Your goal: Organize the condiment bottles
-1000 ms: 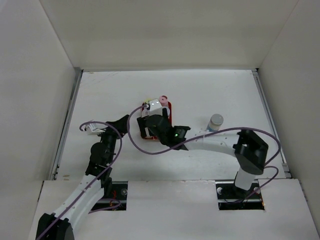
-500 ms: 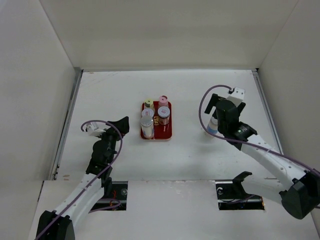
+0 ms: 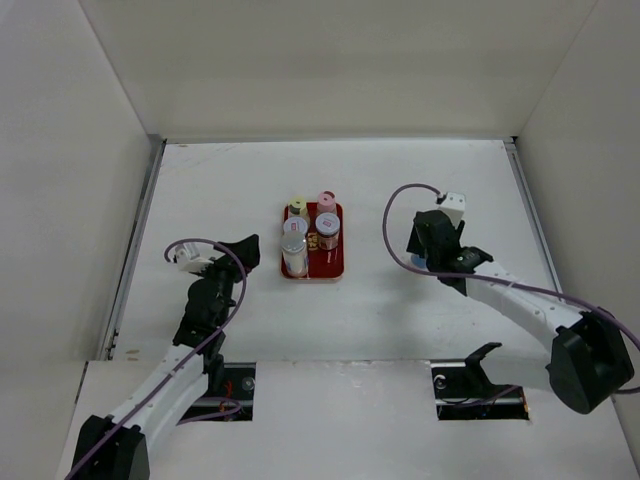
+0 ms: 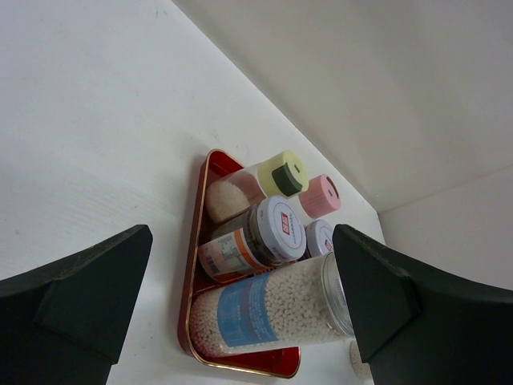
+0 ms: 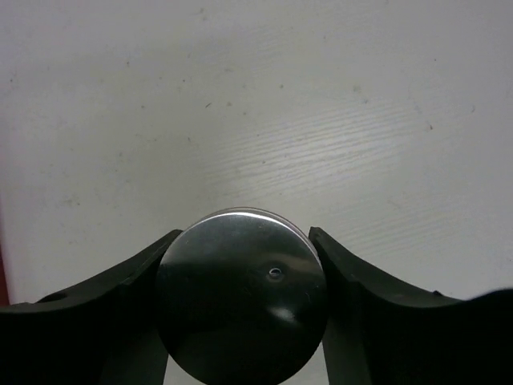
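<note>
A red tray (image 3: 338, 268) in the middle of the table holds several upright condiment bottles: a yellow-green cap (image 3: 298, 208), a pink cap (image 3: 326, 199) and a tall silver-capped jar (image 3: 292, 245) of white beads. Right of the tray, my right gripper (image 3: 432, 248) covers a lone bottle, hiding most of it from above. In the right wrist view the gripper (image 5: 244, 234) is shut on that bottle's silver cap (image 5: 240, 297), one finger pressed to each side. My left gripper (image 3: 243, 250) stands open left of the tray, empty, facing the tray (image 4: 196, 265) and its bead jar (image 4: 272, 309).
White walls close the table at the back and on both sides. A metal rail (image 3: 135, 250) runs along the left edge. The right arm's purple cable (image 3: 395, 215) loops above the table between the tray and the lone bottle.
My right arm swung from the tray over to the lone bottle on the right, came down over it, and its jaws closed on the cap. The left arm stayed put.
</note>
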`<act>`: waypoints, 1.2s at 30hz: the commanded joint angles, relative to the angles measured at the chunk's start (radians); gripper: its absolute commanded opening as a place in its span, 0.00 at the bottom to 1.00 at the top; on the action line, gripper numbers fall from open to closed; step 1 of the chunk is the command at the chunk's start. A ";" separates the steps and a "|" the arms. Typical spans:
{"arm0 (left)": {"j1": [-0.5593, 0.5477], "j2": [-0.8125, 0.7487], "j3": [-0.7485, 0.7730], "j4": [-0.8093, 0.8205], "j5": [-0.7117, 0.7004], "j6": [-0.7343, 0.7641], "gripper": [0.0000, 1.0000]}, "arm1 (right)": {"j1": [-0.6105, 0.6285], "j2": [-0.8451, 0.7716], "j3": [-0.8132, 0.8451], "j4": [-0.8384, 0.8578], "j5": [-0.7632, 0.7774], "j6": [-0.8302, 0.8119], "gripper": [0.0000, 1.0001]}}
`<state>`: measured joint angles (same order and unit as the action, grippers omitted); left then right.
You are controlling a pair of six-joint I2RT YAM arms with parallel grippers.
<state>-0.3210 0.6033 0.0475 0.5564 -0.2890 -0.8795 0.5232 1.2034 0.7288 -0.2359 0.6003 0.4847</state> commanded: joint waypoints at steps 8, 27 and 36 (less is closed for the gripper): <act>-0.003 0.021 -0.101 0.031 -0.013 -0.003 1.00 | 0.278 -0.052 0.177 0.210 -0.046 0.009 0.52; -0.003 0.042 -0.083 0.019 0.004 -0.004 1.00 | 0.439 0.435 0.466 0.251 -0.054 -0.038 0.60; 0.000 0.064 -0.058 -0.062 -0.035 -0.004 1.00 | 0.465 0.362 0.449 0.242 -0.016 -0.047 1.00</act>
<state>-0.3210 0.6636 0.0475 0.5045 -0.3069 -0.8799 0.9829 1.6539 1.1419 -0.0574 0.5430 0.4408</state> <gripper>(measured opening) 0.997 0.992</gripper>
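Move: The right hand's fingers are already shut on the upper part of the silver-capped bottle. The tray's empty near-right corner lies level with the hand and about 25 cm to its left, its floor some 8 cm below. The tall bead jar stands roughly 9 cm left of that corner, and a white-lidded jar about 7 cm beyond it. From the idle left hand the corner is some 25 cm to the right, about 4 cm ahead and 12 cm lower. The right hand lifts the silver-capped bottle from the table in an arc about 10 cm high, carrying it some 25 cm left to the tray while the wrist turns about 30 degrees counter-clockwise. It lowers the bottle into the empty near-right corner, beside the tall bead jar and nearer than the white-lidded jar, then opens the fingers wide and starts to rise clear, as the idle left hand sinks about 3 cm. ##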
